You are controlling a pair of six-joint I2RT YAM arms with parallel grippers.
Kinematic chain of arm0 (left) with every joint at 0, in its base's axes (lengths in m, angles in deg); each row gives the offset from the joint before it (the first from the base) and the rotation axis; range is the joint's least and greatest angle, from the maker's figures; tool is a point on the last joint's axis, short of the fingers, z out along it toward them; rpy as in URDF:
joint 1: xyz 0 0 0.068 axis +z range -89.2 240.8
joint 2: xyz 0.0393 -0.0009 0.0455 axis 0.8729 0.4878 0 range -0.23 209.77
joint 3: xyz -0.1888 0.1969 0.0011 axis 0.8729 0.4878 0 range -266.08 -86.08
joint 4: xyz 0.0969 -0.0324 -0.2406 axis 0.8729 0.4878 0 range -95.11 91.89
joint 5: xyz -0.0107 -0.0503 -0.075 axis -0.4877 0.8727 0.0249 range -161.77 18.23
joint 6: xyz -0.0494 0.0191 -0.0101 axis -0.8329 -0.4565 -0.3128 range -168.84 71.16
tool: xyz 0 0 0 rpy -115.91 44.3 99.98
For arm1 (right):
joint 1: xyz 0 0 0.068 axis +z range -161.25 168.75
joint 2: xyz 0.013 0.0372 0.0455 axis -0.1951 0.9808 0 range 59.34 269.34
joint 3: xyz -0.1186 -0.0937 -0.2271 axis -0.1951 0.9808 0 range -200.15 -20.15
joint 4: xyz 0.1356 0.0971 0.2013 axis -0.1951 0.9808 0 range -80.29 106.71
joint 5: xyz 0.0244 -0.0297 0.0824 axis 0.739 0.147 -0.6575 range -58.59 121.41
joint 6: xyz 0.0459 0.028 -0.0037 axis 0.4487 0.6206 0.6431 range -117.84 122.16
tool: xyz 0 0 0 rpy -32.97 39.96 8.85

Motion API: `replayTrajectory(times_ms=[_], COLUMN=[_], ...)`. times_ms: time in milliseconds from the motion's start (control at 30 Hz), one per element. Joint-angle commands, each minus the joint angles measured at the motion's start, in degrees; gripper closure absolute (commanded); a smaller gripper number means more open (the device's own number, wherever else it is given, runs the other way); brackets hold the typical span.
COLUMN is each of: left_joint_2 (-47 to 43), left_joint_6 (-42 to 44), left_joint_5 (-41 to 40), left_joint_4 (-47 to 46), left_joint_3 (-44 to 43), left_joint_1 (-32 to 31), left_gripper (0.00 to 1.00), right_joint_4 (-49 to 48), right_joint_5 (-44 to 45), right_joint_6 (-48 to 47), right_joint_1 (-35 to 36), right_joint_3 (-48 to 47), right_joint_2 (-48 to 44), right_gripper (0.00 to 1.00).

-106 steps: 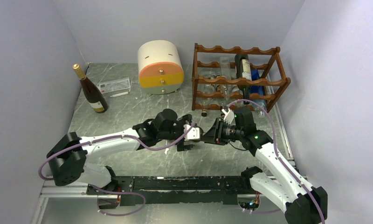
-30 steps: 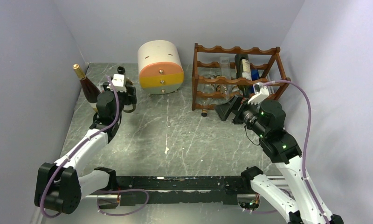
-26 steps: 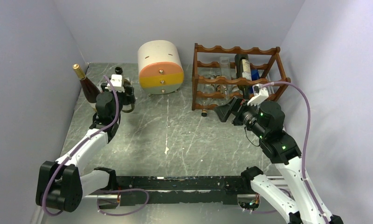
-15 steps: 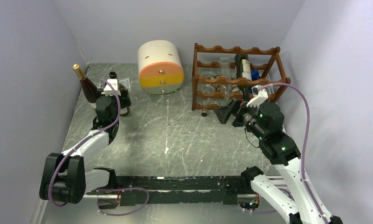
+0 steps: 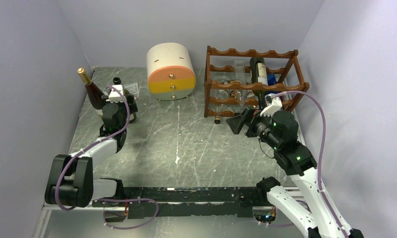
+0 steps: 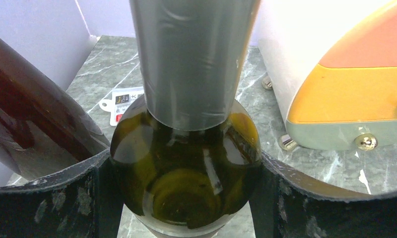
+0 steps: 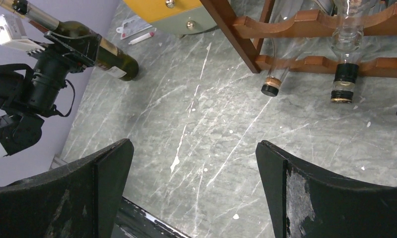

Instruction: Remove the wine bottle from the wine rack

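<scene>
A dark green wine bottle [image 5: 117,81] [image 6: 186,168] with a dark foil neck stands upright at the back left of the table, away from the wine rack [image 5: 256,85]. My left gripper [image 5: 121,105] [image 6: 185,198] is shut on its shoulder, a finger pressing each side. In the right wrist view this bottle [image 7: 112,58] has its base at or just above the table. The dark reddish-brown wine rack [image 7: 310,25] holds another dark bottle [image 5: 258,72] and clear bottles [image 7: 345,79]. My right gripper [image 5: 237,122] [image 7: 194,188] is open, with nothing in it, just in front of the rack.
A brown bottle with a gold cap [image 5: 94,94] [image 6: 33,114] stands by the left wall, right beside the held bottle. The cream-and-orange drawer unit [image 5: 170,72] [image 6: 345,74] stands at the back, between bottle and rack. A clear box [image 5: 133,87] lies behind the left gripper.
The left arm has carried the wine bottle from the table's middle to the back left, close to the gold-capped bottle. The right gripper let go and moved up.
</scene>
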Motion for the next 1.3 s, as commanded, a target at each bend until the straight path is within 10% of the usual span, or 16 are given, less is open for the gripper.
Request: replayTrajectory(times_ms=[0, 167, 333, 700, 1033, 1267], left_joint_2=[0.6, 1.6, 2.1, 2.2, -0.6, -3.5], left_joint_6=[-0.5, -0.5, -1.0, -3.6, -6.4, -6.1], left_joint_5=[-1.5, -6.6, -6.5, -5.3, -8.8, -12.4], left_joint_4=[-8.7, -8.2, -6.5, -4.0, -0.5, 1.5], left_joint_3=[-1.2, -1.2, -1.7, -2.5, -3.8, -4.0], left_joint_1=[0.9, 0.9, 1.0, 1.0, 1.0, 1.0], left_gripper=[0.93, 0.93, 0.59, 0.45, 0.02, 0.01], right_joint_4=[0.0, 0.3, 1.3, 0.7, 1.5, 1.6], right_joint_5=[0.6, 0.9, 1.3, 0.5, 0.2, 0.2], right_joint_6=[-1.2, -1.6, -1.8, -0.6, -0.3, -0.9], right_joint_1=[0.2, 0.2, 0.2, 0.1, 0.1, 0.1], right_joint_3=[-0.4, 0.2, 0.4, -0.6, -0.7, -1.5], right_joint_2=[-1.1, -1.7, -2.3, -1.3, -1.1, -0.4], right_gripper=[0.0, 0.0, 0.0, 0.0, 0.0, 0.0])
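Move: The left hand already holds the green wine bottle upright by its upper body; the table spot it is going down to lies level with this hand, about 2 cm to the left and some 19 cm below. The gold-capped bottle stands about 13 cm left and 5 cm farther out, the white card roughly 15 cm ahead and 4 cm left, and the drawer box about 18 cm ahead and 22 cm right. From the right hand, that spot is about 18 cm ahead, 46 cm left and 28 cm below. The left hand, still gripping the green wine bottle, carries it down and leftward about 2 cm each way towards the gold-capped bottle while turning slightly counter-clockwise, then keeps it at that height to set it on the table. The fingers then open to nearly full width and let go of the bottle, and the hand lifts straight into a rise of about 3.5 cm beside the bottle's shoulder, drifting a little farther left and rolling its left side down by some 5 degrees. ##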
